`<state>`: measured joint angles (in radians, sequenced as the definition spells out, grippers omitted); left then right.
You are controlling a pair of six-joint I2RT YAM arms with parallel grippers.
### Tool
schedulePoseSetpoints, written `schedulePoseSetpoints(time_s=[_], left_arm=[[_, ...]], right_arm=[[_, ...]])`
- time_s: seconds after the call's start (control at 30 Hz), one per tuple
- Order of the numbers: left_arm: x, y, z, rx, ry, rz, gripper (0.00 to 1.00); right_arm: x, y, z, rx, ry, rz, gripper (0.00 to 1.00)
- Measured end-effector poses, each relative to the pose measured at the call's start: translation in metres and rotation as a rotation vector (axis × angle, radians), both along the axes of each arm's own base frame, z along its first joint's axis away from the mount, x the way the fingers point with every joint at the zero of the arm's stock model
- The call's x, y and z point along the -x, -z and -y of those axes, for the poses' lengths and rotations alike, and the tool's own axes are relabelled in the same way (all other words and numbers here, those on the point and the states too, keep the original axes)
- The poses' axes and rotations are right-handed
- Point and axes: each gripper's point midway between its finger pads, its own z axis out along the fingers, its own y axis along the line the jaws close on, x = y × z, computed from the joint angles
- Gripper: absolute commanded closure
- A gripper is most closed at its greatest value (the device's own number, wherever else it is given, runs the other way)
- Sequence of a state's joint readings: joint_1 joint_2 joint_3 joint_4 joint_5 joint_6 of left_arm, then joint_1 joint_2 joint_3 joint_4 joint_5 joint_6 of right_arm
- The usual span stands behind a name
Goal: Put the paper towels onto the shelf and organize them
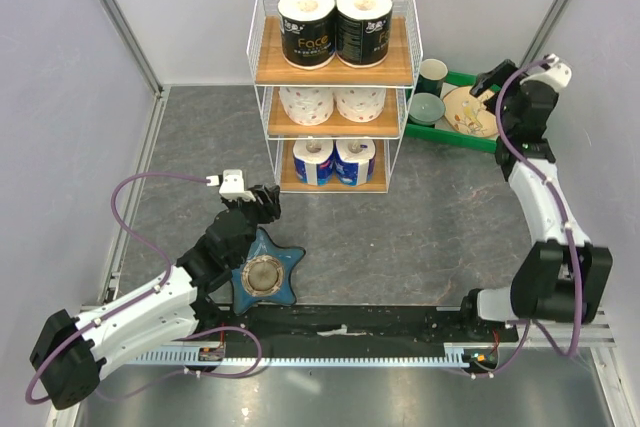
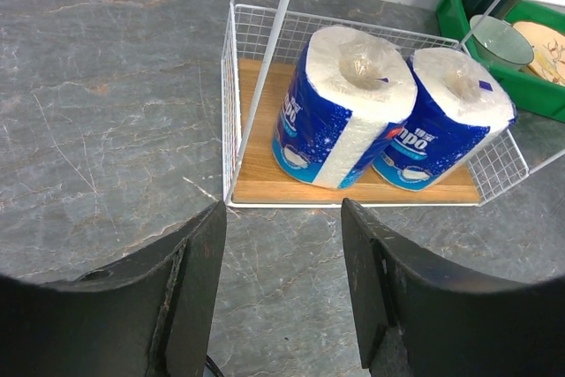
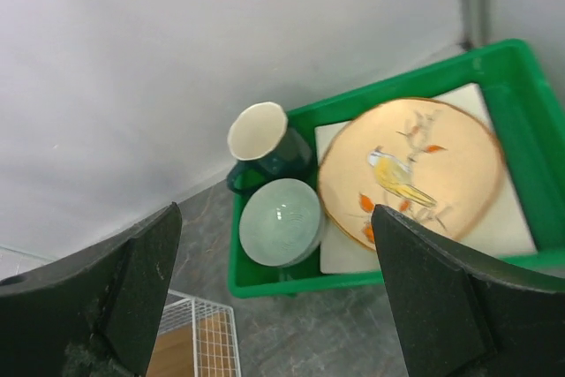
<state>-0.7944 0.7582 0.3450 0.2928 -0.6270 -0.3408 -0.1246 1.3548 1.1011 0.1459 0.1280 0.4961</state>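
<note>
The shelf (image 1: 399, 65) stands at the back middle with the paper towels on all three tiers. Two black-wrapped rolls (image 1: 307, 27) are on top, two white rolls (image 1: 306, 104) in the middle and two blue-white rolls (image 1: 313, 161) at the bottom. In the left wrist view the blue-white pair (image 2: 349, 103) stands upright side by side on the bottom board (image 2: 265, 178). My left gripper (image 2: 282, 218) hovers in front of the shelf's left corner, open, with only floor between its fingers. My right gripper (image 3: 275, 209) is open wide above the green tray, holding nothing.
A blue star-shaped dish (image 1: 265, 275) lies beside my left arm. The green tray (image 3: 291, 284) right of the shelf holds a dark cup (image 3: 258, 134), a pale bowl (image 3: 281, 221) and a bird plate (image 3: 410, 169). Walls close in on three sides.
</note>
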Motion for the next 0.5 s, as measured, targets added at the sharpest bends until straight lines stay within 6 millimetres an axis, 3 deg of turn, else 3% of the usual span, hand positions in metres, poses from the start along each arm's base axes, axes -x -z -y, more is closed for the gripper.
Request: schedulePoseSetpoints(time_s=[0.1,0.2,0.5], left_arm=[[0.0,0.0,0.0,-0.001,0.0,-0.001,0.38],[0.0,0.001,0.0,-0.001,0.0,-0.002,0.38],[-0.001,0.002,0.0,-0.009,0.0,-0.009,0.38]], right_arm=[[-0.026,0.005,-0.006,-0.02,-0.148,0.005,0.03],[-0.039,0.001,-0.018,-0.062,-0.305,0.063,0.02],[-0.038,-0.047,-0.077,-0.069,-0.694,0.227,0.02]])
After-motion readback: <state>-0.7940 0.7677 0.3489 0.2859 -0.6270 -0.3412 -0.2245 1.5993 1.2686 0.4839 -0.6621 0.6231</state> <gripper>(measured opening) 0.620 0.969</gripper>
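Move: The shelf, with all the paper rolls already on it, has its middle about 29 cm to the right hand's left, 7 cm ahead and 12 cm lower; its near side is only some 15 cm to the left. The right-hand black roll on its top board is about 25 cm left, 8 cm ahead and 10 cm higher. The green tray lies 22 cm ahead, 8 cm right and 28 cm down. From the left hand, the shelf's middle is some 26 cm ahead, 15 cm right and level. Leftward towards the shelf's right side goes the empty right hand, about 8 cm in all: it first reaches some 4 cm forward, then swings left while climbing about 5 cm. Throughout, it turns counter-clockwise some 40 degrees and tips its fingers up a little, bringing the gripper round from the tray towards the shelf, fingers staying wide open and touching nothing. ##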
